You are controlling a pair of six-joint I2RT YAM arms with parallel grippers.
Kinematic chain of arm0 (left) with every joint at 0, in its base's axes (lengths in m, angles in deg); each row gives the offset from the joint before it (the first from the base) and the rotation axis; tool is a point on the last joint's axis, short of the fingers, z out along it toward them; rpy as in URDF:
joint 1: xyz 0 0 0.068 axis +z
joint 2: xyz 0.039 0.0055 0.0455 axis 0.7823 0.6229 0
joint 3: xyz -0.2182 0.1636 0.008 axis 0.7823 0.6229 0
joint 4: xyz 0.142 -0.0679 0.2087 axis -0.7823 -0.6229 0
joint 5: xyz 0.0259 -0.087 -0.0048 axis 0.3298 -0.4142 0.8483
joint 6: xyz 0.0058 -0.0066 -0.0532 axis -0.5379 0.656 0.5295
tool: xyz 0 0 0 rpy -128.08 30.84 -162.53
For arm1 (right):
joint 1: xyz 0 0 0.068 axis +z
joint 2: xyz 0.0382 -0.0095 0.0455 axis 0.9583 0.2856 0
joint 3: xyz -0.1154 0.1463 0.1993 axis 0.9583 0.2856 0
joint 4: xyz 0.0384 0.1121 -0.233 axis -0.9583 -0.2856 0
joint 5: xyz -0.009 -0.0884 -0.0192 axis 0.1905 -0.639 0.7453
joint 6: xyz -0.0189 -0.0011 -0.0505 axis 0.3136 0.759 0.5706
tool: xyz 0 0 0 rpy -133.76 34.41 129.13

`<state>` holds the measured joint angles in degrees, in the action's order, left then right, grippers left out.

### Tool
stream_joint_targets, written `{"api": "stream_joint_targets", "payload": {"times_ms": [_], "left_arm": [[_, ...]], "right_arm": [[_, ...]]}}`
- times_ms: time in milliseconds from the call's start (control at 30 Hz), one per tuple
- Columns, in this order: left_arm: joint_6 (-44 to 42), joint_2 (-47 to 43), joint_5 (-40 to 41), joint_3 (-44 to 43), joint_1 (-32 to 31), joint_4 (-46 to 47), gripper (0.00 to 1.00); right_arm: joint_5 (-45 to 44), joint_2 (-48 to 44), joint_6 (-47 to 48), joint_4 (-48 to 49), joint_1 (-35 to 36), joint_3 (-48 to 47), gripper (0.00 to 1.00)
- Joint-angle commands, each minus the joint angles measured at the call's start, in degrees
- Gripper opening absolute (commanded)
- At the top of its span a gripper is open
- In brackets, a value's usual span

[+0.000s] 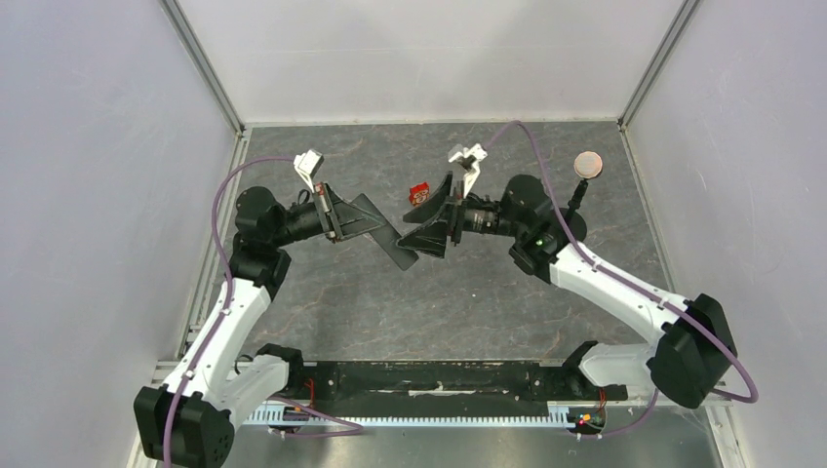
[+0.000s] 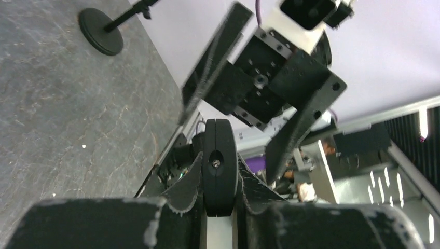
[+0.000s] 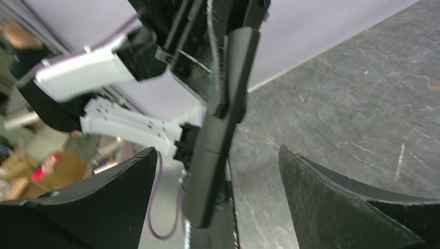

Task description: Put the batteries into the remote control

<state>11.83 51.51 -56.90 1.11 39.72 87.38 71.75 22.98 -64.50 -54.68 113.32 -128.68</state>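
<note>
My left gripper is shut on the remote control, a slim black bar held in the air above the middle of the table. The left wrist view shows the remote control end-on, clamped between both fingers of the left gripper. My right gripper faces it from the right and stands open. In the right wrist view the remote control hangs between the spread fingers of the right gripper, touching neither. The batteries are out of view.
A small red-and-white box lies on the table just behind the two grippers. A black round-based stand with a tan disc stands at the back right, its base showing in the left wrist view. Walls enclose three sides.
</note>
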Motion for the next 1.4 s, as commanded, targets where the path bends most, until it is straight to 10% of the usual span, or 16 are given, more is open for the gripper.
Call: {"api": "stream_joint_targets", "payload": {"times_ms": [0,500,900,1100,1233,1367], "left_arm": [[-8.69,-0.84,-11.43,-4.57,-0.21,1.65,0.02],[-15.06,0.50,-13.42,-5.02,-0.29,-1.89,0.02],[-16.02,-0.16,-11.89,-3.34,-0.34,-2.59,0.11],[-17.89,-1.56,-8.09,-4.04,-0.29,-6.35,0.63],[-29.07,-2.93,3.89,-8.12,-0.29,-24.25,0.74],[-35.95,-2.94,35.99,-11.50,-0.13,-46.31,0.76]], "right_arm": [[9.88,3.78,18.53,-18.76,-0.02,-7.86,0.88],[16.11,9.93,8.48,-9.37,2.67,-7.78,0.61],[15.07,12.33,-7.16,7.57,2.93,-3.28,0.17],[9.11,10.41,-1.46,-1.93,2.84,-4.46,0.05],[-1.69,7.85,6.51,-15.66,2.47,-5.15,0.03],[-20.85,7.08,9.34,-33.05,0.31,-5.38,0.01]]}}
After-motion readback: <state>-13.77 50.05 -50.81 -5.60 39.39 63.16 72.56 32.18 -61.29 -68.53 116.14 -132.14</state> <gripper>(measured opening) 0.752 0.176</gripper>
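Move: The remote is already in the left hand's grip, its middle about 2 cm back and 2 cm right of that hand, level with it. From the open right hand the remote's middle lies roughly 5 cm left, 1 cm ahead and 2 cm lower, with the left gripper about 7 cm left and 3 cm ahead. The red packet lies on the table some 22 cm ahead of the right hand, straight out, and about 31 cm below. The remote's free rear end is taken by the right hand, which comes about 4 cm back and as much down, 3 cm left, turning some 20 degrees counter-clockwise as it closes on it. The left hand, having drawn back 3 cm, then opens wide, lets go and shifts forward; the right keeps its pinch and goes about 4 cm forward and down. ##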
